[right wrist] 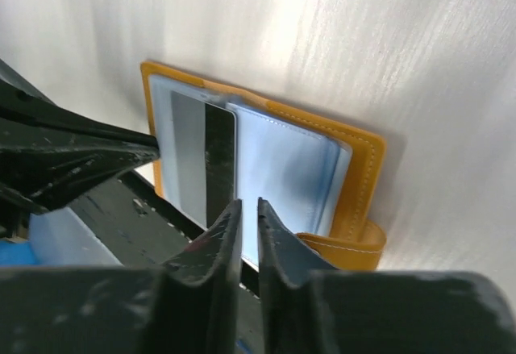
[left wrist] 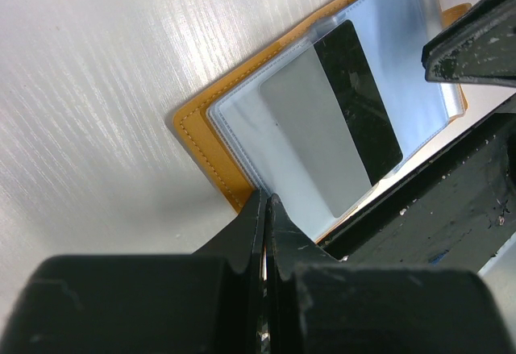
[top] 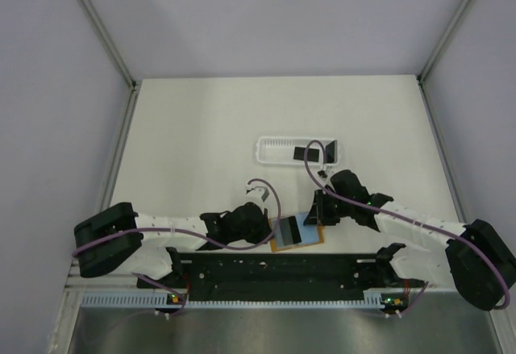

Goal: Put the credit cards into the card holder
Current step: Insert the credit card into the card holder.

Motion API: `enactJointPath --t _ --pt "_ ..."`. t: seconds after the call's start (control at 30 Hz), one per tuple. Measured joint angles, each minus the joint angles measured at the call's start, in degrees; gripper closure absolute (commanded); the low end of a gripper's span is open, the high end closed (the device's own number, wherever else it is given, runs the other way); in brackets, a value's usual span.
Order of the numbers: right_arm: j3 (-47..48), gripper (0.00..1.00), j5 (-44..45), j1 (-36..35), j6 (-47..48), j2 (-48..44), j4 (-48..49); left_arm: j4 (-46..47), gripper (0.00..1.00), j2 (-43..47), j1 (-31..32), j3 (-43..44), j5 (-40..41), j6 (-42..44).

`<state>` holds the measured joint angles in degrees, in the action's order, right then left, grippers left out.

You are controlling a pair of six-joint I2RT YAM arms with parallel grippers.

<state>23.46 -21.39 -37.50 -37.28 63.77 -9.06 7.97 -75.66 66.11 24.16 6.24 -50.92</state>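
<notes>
The orange card holder (top: pixel 310 239) lies open near the table's front edge, its clear blue-grey sleeves (right wrist: pixel 282 172) facing up. One credit card (left wrist: pixel 334 132), grey with a black stripe, sits inside a sleeve (right wrist: pixel 203 160). My left gripper (left wrist: pixel 266 199) is shut, its tips pinching the sleeve's edge at the holder's left side (top: pixel 271 226). My right gripper (right wrist: pixel 248 206) hovers over the holder's back part with a narrow gap between its fingers and nothing in it (top: pixel 318 209). Two more dark credit cards (top: pixel 306 154) (top: pixel 326 151) lie in the white tray.
The long white slotted tray (top: pixel 274 151) stands just behind the holder. A black rail (top: pixel 282 269) runs along the front edge, right against the holder. Grey walls close in the table on the left, right and back.
</notes>
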Motion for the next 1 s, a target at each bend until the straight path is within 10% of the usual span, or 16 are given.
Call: enactJointPath --t 1.0 --pt "2.3 1.00 2.1 -6.5 -3.2 12.3 7.9 -0.4 1.00 0.2 0.0 0.0 0.0 0.0"
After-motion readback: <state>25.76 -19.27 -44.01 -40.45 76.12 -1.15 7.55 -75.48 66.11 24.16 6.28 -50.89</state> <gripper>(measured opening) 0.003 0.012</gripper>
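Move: The half-inserted credit card, in the card holder's left pocket, has its middle about 5 cm left, 1 cm back and 2 cm below the right hand. At the same level, the holder's blue right sleeve lies level ahead and about 1 cm right of that hand, the brown closing tab some 5 cm right and level ahead. From the left hand the card is about 4 cm right and 2 cm forward, at nearly the same height. The card's exposed black edge is what the right hand comes down beside: it shuts its slightly open fingers on nothing, sinks roughly 2.5 cm, then sweeps about 3 cm left, low down, bringing the closed tips against the middle of that edge and pushing it towards the pocket. The wrist hardly turns. The left hand's closed fingertips stay pressed on the holder's left margin. ##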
